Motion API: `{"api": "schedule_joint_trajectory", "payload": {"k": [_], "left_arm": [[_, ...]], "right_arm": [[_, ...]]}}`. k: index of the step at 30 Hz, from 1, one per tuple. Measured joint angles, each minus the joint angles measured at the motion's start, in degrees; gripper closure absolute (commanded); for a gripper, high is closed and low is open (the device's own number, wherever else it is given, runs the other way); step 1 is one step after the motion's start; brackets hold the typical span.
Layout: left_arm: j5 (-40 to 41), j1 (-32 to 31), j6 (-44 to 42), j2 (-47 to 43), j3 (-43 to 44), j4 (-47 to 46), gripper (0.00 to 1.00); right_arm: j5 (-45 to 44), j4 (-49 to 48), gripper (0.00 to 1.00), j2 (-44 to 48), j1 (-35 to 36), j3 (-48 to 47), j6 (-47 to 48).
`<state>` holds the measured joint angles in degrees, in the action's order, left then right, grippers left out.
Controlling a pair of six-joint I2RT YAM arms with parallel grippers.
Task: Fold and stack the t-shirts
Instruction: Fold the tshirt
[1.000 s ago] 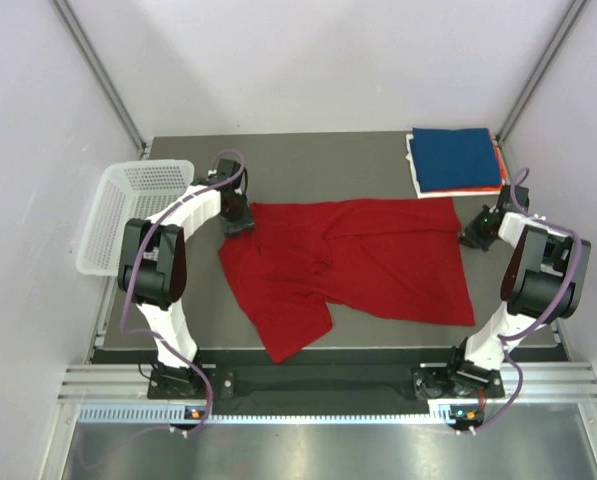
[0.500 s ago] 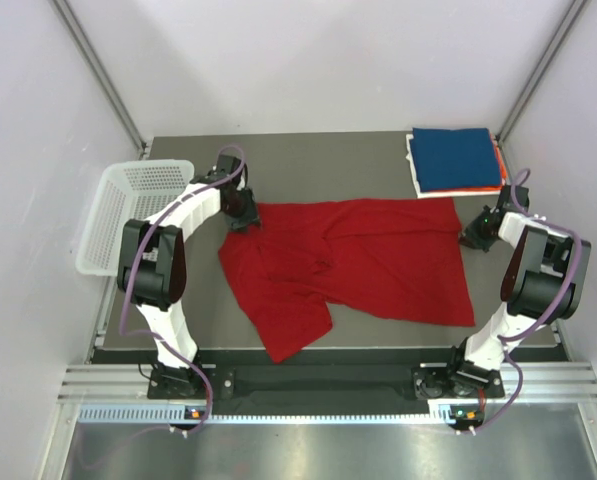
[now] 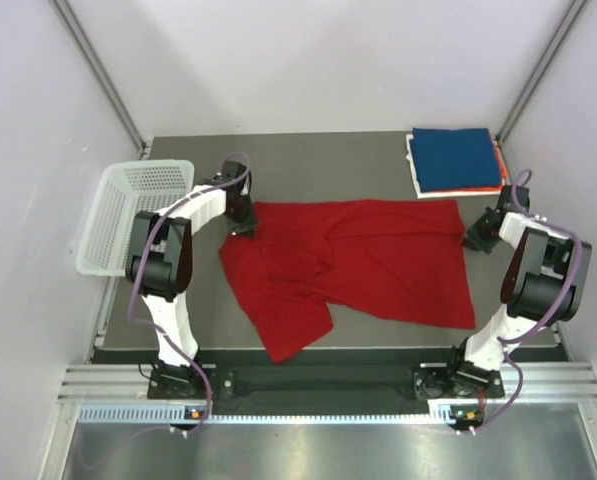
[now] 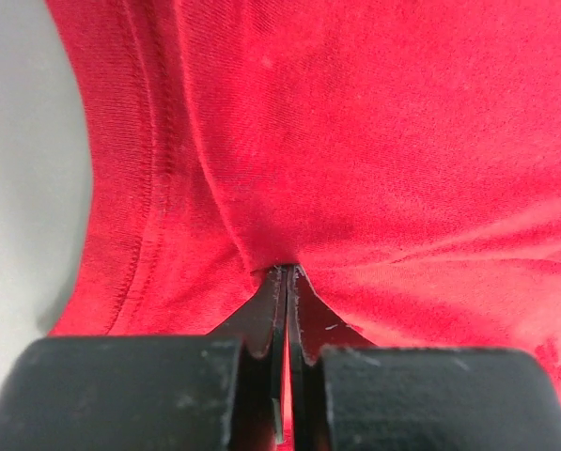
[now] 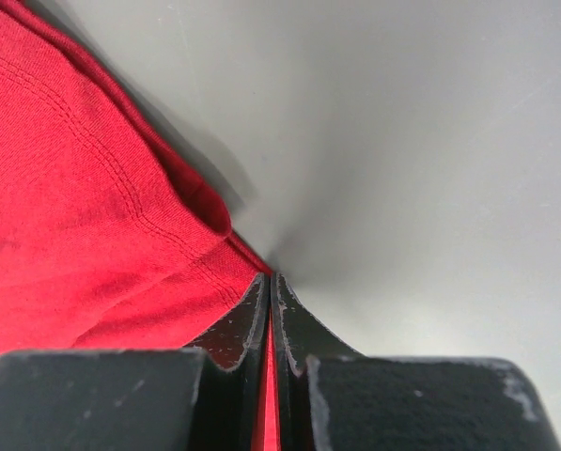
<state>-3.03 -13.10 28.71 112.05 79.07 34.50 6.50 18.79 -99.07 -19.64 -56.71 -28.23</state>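
A large bright red t-shirt [image 3: 353, 265] lies spread and wrinkled on the dark table, one flap folded toward the near edge. My left gripper [image 3: 245, 226] is shut on its far left corner; the wrist view shows red cloth [image 4: 355, 141] pinched between the closed jaws [image 4: 288, 274]. My right gripper [image 3: 472, 237] is shut on the shirt's far right edge; red cloth [image 5: 83, 235] runs between its jaws [image 5: 270, 278]. A folded dark blue shirt [image 3: 458, 158] lies on top of folded orange [image 3: 499, 160] and white ones at the far right corner.
A white mesh plastic basket [image 3: 128, 210] stands at the table's left edge, close to my left arm. The folded stack is just beyond my right gripper. Bare dark table [image 3: 318, 165] stretches along the far side.
My left gripper has shifted slightly toward the far right with the shirt's corner, pulling that edge straighter. My right gripper has barely moved.
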Motion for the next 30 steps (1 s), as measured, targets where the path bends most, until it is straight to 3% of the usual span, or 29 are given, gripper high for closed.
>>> {"api": "schedule_joint_trajectory", "payload": {"k": [17,19,20,23,30], "left_arm": [[8.5,0.0,-0.4,0.0,1.1,0.6,0.99],[8.4,0.0,-0.6,0.0,1.8,1.2,0.87],[8.1,0.0,-0.7,-0.1,2.1,1.2,0.77],[6.6,0.0,-1.2,-1.5,1.4,0.4,0.66],[3.8,0.0,-1.4,-6.2,-0.8,-1.8,0.59]], "right_arm": [[-3.5,1.0,1.00,0.6,0.0,0.0,0.2],[-3.6,1.1,1.00,0.7,0.0,0.0,0.2],[-3.6,1.1,1.00,0.7,0.0,0.0,0.2],[-3.6,1.2,1.00,0.7,0.0,0.0,0.2],[-3.5,1.1,1.00,0.7,0.0,0.0,0.6]]}}
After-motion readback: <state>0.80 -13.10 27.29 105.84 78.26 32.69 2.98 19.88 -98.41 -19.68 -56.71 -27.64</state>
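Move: The left fingers are already shut on the near-left corner of the t-shirt's folded-over flap, right at the hand point; the shirt's left edge runs about 6 cm to the left and some 2 cm back, and the left sleeve lies around 22 cm back and 12 cm right. The right fingers are shut on the shirt's right edge; the flap's right corner sits about 1 cm ahead and 1 cm left of them, the folded stack about 20 cm ahead and 2 cm left, all near fingertip height. Staying down at the cloth, the left hand draws the pinched flap corner about 2.5 cm left and slightly forward with the wrist rolling under 10 degrees, while the right hand keeps its closed hold on the right edge and eases about 1 cm right and a little back, stretching the fold between them. Then the left fingers open a bit over a third of the way, letting go of the cloth, and the hand lifts straight off by about 4 cm, drifting back right and rolling back, while the right hand stays down holding its edge. ##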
